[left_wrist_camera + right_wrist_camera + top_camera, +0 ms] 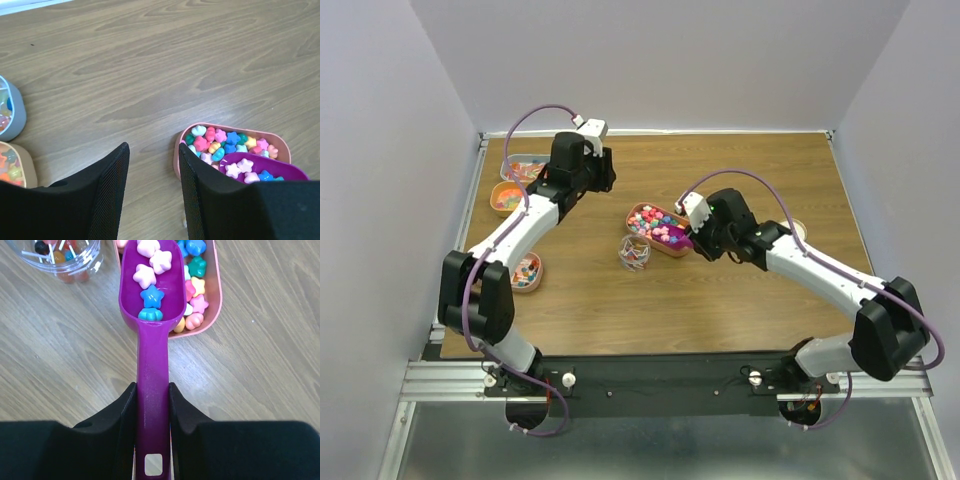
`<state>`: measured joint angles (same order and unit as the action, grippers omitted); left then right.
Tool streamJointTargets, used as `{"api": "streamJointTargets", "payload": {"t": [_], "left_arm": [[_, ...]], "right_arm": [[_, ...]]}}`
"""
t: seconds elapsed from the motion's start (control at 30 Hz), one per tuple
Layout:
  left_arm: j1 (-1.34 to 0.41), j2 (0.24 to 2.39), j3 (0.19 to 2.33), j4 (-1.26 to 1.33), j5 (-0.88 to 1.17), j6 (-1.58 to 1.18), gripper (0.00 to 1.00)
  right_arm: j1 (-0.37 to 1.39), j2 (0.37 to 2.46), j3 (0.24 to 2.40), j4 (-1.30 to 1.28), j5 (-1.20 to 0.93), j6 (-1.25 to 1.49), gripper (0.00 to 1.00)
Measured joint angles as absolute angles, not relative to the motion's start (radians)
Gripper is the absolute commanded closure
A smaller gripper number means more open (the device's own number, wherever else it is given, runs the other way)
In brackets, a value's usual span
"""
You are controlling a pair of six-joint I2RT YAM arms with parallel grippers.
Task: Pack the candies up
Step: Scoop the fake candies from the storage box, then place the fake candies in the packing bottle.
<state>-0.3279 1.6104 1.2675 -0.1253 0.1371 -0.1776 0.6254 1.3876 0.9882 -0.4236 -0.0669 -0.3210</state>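
The candies [653, 221] are small pastel stars and shells heaped in a pink oblong tray [642, 239] at mid-table. My right gripper [693, 238] is shut on the handle of a magenta scoop [152, 365]. The scoop's bowl sits over the tray [214, 290] with a few candies [151, 296] in it. My left gripper [153, 150] stands open over bare wood just left of the tray [176, 160], with nothing between its fingers. In the top view the left gripper [604, 174] is at the back left, apart from the tray.
A clear jar [634, 253] with some sweets stands in front of the tray. A grey-blue tub [510, 160], an orange tub [496, 190] and another tub [536, 276] of sweets line the left side. A round cream lid [799, 229] lies behind the right arm.
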Motion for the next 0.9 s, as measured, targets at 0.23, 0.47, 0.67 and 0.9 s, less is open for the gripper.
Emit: {"api": "streamJointTargets", "payload": {"t": [0.23, 0.47, 0.67, 0.9], "left_arm": [[-0.322, 1.56, 1.235, -0.112, 0.115, -0.168, 0.48], [-0.312, 1.493, 1.203, -0.083, 0.102, -0.168, 0.43], [-0.309, 1.396, 1.143, -0.059, 0.076, -0.165, 0.35], [-0.298, 1.281, 1.044, -0.031, 0.034, -0.162, 0.25]], "right_arm": [[0.624, 1.322, 0.912, -0.332, -0.075, -0.289, 0.99], [0.624, 1.237, 0.85, -0.242, -0.073, -0.262, 0.99], [0.624, 1.196, 0.805, -0.178, -0.072, -0.238, 0.99], [0.624, 1.142, 0.802, -0.172, -0.075, -0.228, 0.99]]}}
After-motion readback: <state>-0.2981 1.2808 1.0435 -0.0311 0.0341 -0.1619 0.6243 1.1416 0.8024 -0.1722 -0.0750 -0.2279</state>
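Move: The scoop's bowl is in the pink candy tray, whose middle lies about 8 cm ahead of my right hand, 8 cm to its left and 9 cm below. The storage box, the clear round one, stands some 14 cm left of that hand, 2 cm ahead and 8 cm below, just off the tray's near left side. From my left hand the storage box is about 13 cm back, 5 cm right and 16 cm below. I keep my right fingers shut on the scoop's handle and raise it about 5 cm almost straight up over the candy tray, tipping the bowl end up by some 20 degrees to bring the load out. Meanwhile my empty left hand backs away from the tray, first mostly upward, then back and to the left, about 5 cm each way, lifting its fingertips and opening wider towards the end. ##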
